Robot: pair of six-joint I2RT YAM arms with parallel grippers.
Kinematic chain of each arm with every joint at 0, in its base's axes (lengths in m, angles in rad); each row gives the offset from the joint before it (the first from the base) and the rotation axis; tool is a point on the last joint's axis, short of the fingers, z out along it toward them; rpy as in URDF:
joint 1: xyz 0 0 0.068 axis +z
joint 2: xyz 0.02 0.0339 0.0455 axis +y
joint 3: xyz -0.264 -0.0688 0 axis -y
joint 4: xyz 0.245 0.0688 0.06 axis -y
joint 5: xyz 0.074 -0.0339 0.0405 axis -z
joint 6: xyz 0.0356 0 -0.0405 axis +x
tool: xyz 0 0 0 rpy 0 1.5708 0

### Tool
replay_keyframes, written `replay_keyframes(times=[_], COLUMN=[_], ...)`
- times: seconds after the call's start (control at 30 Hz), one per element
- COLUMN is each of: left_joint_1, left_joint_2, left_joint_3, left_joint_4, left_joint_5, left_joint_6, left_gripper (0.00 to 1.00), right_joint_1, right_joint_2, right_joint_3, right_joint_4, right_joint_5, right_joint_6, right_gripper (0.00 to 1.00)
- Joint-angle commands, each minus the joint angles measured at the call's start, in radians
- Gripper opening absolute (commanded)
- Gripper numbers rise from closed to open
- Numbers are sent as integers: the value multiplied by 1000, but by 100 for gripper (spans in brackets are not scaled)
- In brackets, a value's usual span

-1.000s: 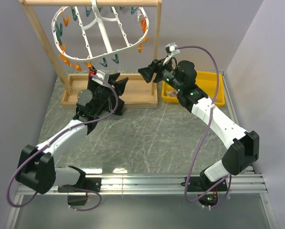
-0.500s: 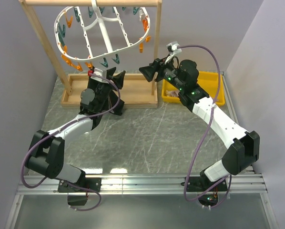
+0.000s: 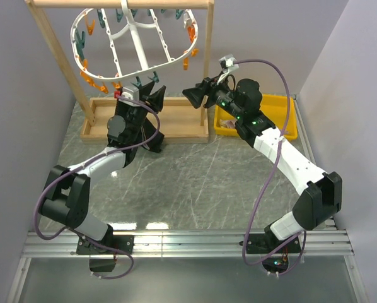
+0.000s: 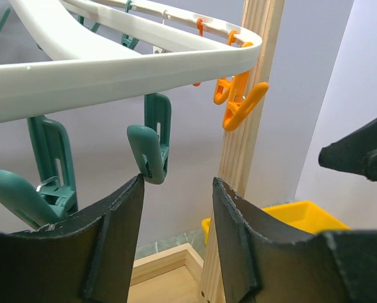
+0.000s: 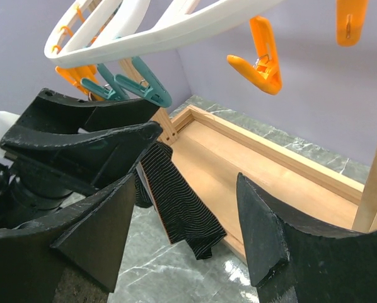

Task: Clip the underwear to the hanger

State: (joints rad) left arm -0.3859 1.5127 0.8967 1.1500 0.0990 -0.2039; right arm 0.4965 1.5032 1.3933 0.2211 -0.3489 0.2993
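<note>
The white oval hanger (image 3: 160,64) hangs from the wooden frame, with teal and orange pegs along its rim. My left gripper (image 3: 152,93) points up under that rim and is open. In the left wrist view a teal peg (image 4: 150,148) hangs just above the left fingertip, with nothing between the jaws (image 4: 176,183). The black striped underwear (image 5: 182,208) droops below the left gripper (image 5: 156,118) over the wooden base's edge. Its top end is hidden, so I cannot tell what holds it. My right gripper (image 3: 193,93) is open and empty, facing the left one from the right (image 5: 188,183).
The wooden frame's right post (image 4: 251,126) stands close to the right of the left fingers, and its base tray (image 3: 176,126) lies beneath. A yellow bin (image 3: 283,107) with a pinkish cloth (image 3: 226,120) sits behind the right arm. Orange pegs (image 5: 261,60) dangle above the right gripper.
The left arm has shifted only slightly, keeping its gripper just under the teal pegs. The hanger has swung slightly. The right arm has barely moved.
</note>
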Motion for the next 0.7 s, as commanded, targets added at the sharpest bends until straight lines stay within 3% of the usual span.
replay_keyframes(times=[0.0, 0.3, 0.67], left_joint_1=[7, 27, 38], left_joint_2=[26, 95, 41], left_joint_3=[54, 131, 116], left_joint_4=[73, 62, 59], left_joint_5=[-8, -30, 86], left_joint_6=[-8, -32, -46], left_gripper=[53, 55, 13], right_joint_1=[-12, -21, -13], right_joint_2=[-5, 6, 49], right_joint_3=[36, 36, 93], right_joint_4=[47, 61, 86], right_joint_5=[-13, -35, -76], right_joint_6=[6, 21, 37], right_gripper=[72, 72, 67])
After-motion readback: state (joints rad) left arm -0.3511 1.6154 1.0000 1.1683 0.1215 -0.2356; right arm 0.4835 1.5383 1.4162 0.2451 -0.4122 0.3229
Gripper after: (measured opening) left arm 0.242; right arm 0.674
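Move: The teal clip near the front of the hanger rim stands about 4 cm ahead of the left hand, level with it sideways and about 3 cm above. A second teal clip is some 5 cm to the left and 2 cm ahead of that hand, 2 cm higher; an orange clip lies 9 cm to its right, 7 cm ahead and 5 cm up. From the right hand, the aimed-at teal clip is about 12 cm left, 4 cm ahead and 5 cm up. The left hand, its half-open fingers pointing forward, up and to its right, eases about 3 cm forward to the teal clip hanging from the rim, bringing the clip's lower lever end between the fingertips. As the reach runs out, the fingers close to roughly half their earlier gap and pinch the clip there, with the wrist held almost unchanged and the gripper's effort rising as they shut. ##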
